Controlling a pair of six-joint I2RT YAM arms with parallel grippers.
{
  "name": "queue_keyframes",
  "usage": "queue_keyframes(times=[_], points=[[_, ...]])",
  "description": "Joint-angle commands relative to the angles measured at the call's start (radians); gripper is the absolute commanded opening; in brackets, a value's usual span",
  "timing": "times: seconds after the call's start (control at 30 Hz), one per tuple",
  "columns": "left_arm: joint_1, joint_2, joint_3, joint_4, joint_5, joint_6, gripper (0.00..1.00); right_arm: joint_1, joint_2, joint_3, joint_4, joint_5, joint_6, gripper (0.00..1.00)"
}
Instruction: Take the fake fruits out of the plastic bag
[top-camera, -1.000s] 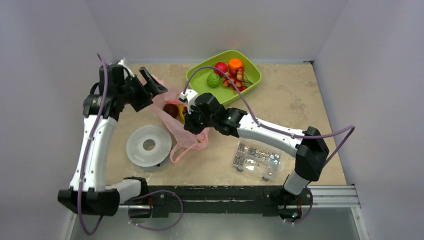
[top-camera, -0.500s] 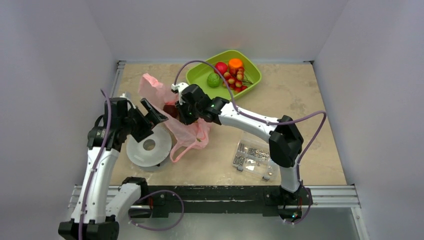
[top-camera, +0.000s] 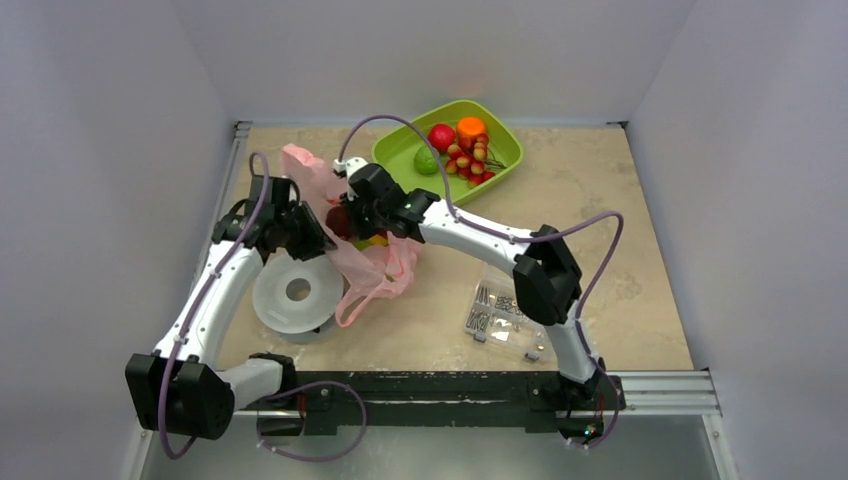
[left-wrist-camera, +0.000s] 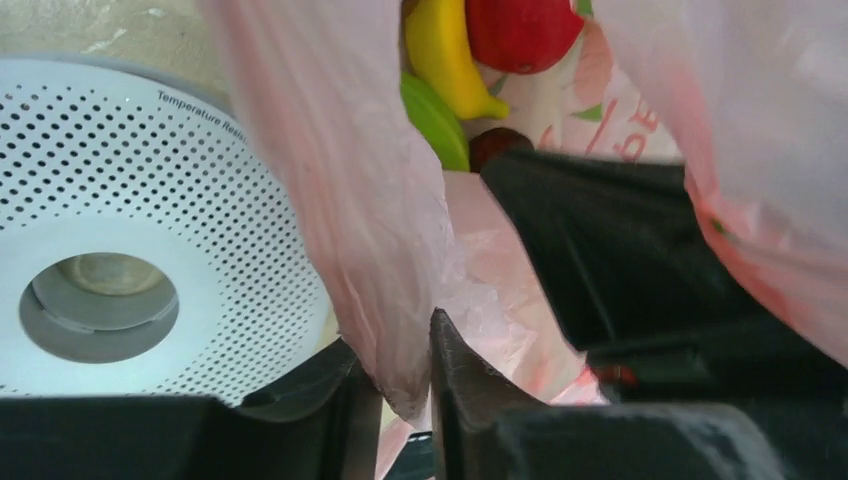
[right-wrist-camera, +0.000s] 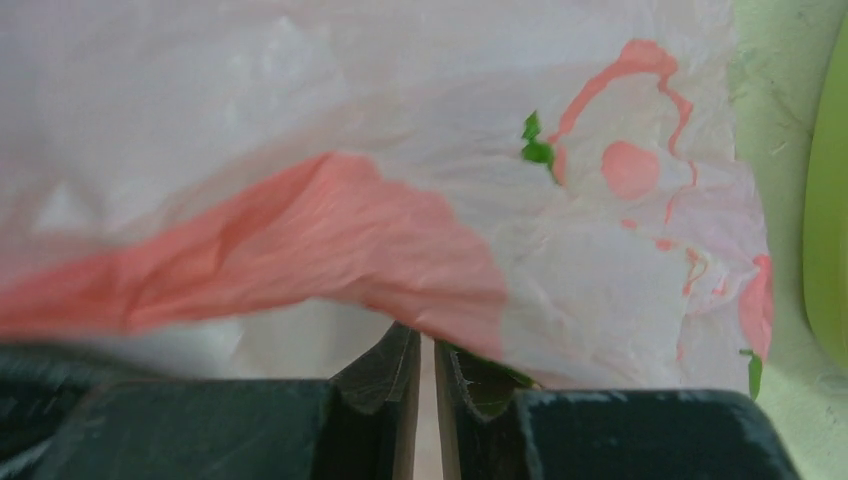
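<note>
The pink plastic bag (top-camera: 378, 268) lies in the middle of the table with its mouth held up. My left gripper (top-camera: 308, 238) is shut on a fold of the bag's left wall (left-wrist-camera: 350, 180). My right gripper (top-camera: 352, 212) is at the bag's far rim, its fingers almost together on the film (right-wrist-camera: 400, 230). Inside the bag the left wrist view shows a yellow banana (left-wrist-camera: 445, 55), a red fruit (left-wrist-camera: 520, 30), a green fruit (left-wrist-camera: 437, 122) and a dark red one (left-wrist-camera: 498, 146). From above, the dark red fruit (top-camera: 340, 221) shows in the mouth.
A green tray (top-camera: 505, 140) at the back holds a red apple, an orange, a green fruit and small red fruits. A white perforated disc (top-camera: 297, 292) lies just left of the bag. A clear box of small parts (top-camera: 510, 318) sits at the front right.
My left gripper came down from the back left, open, and closed on the bag's left side. My right gripper moved back and left with the bag's rim.
</note>
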Motion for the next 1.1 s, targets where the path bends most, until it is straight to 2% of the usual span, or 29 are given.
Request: queue_keyframes(times=[0.0,0.13,0.23,0.37,0.53,0.77,0.9,1.07], points=[[-0.013,-0.044,-0.033,-0.053,-0.025,0.138,0.13,-0.007,0.075,0.116,0.0,0.109,-0.011,0.11],[-0.026,-0.08,-0.084,-0.059,0.035,0.137,0.08,-0.039,0.146,0.217,-0.103,0.255,-0.015,0.11],[-0.027,-0.104,-0.127,-0.065,0.062,0.134,0.04,-0.088,0.105,0.155,-0.101,0.293,0.004,0.13],[-0.027,-0.123,-0.14,-0.09,0.061,0.144,0.0,-0.11,0.045,0.058,-0.05,0.224,-0.053,0.17],[-0.027,-0.104,-0.17,-0.028,0.156,0.109,0.0,-0.098,-0.005,-0.013,0.015,0.157,-0.065,0.23],[-0.027,-0.063,-0.105,-0.017,0.178,0.119,0.0,-0.046,-0.013,-0.051,0.072,0.064,-0.092,0.29],[-0.027,-0.041,-0.07,-0.024,0.186,0.118,0.0,-0.043,0.044,0.004,0.053,0.186,-0.034,0.32],[-0.027,-0.027,-0.059,-0.02,0.216,0.107,0.0,-0.042,0.087,0.059,0.08,0.316,-0.075,0.38]])
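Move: The bag's rim lies right between the left fingers, with the white spool some 8 cm left, 7 cm back and 12 cm below them. From the right hand the green fruit in the bag is about 1 cm ahead, 2 cm right and 10 cm below; the banana is about 5 cm right and 1 cm ahead, and the dark red fruit 4 cm left and 4 cm ahead, at similar depth. Left closes on the bag rim, pulling back and down 6 cm; right sweeps forward-left, down, then swings back, opening. ##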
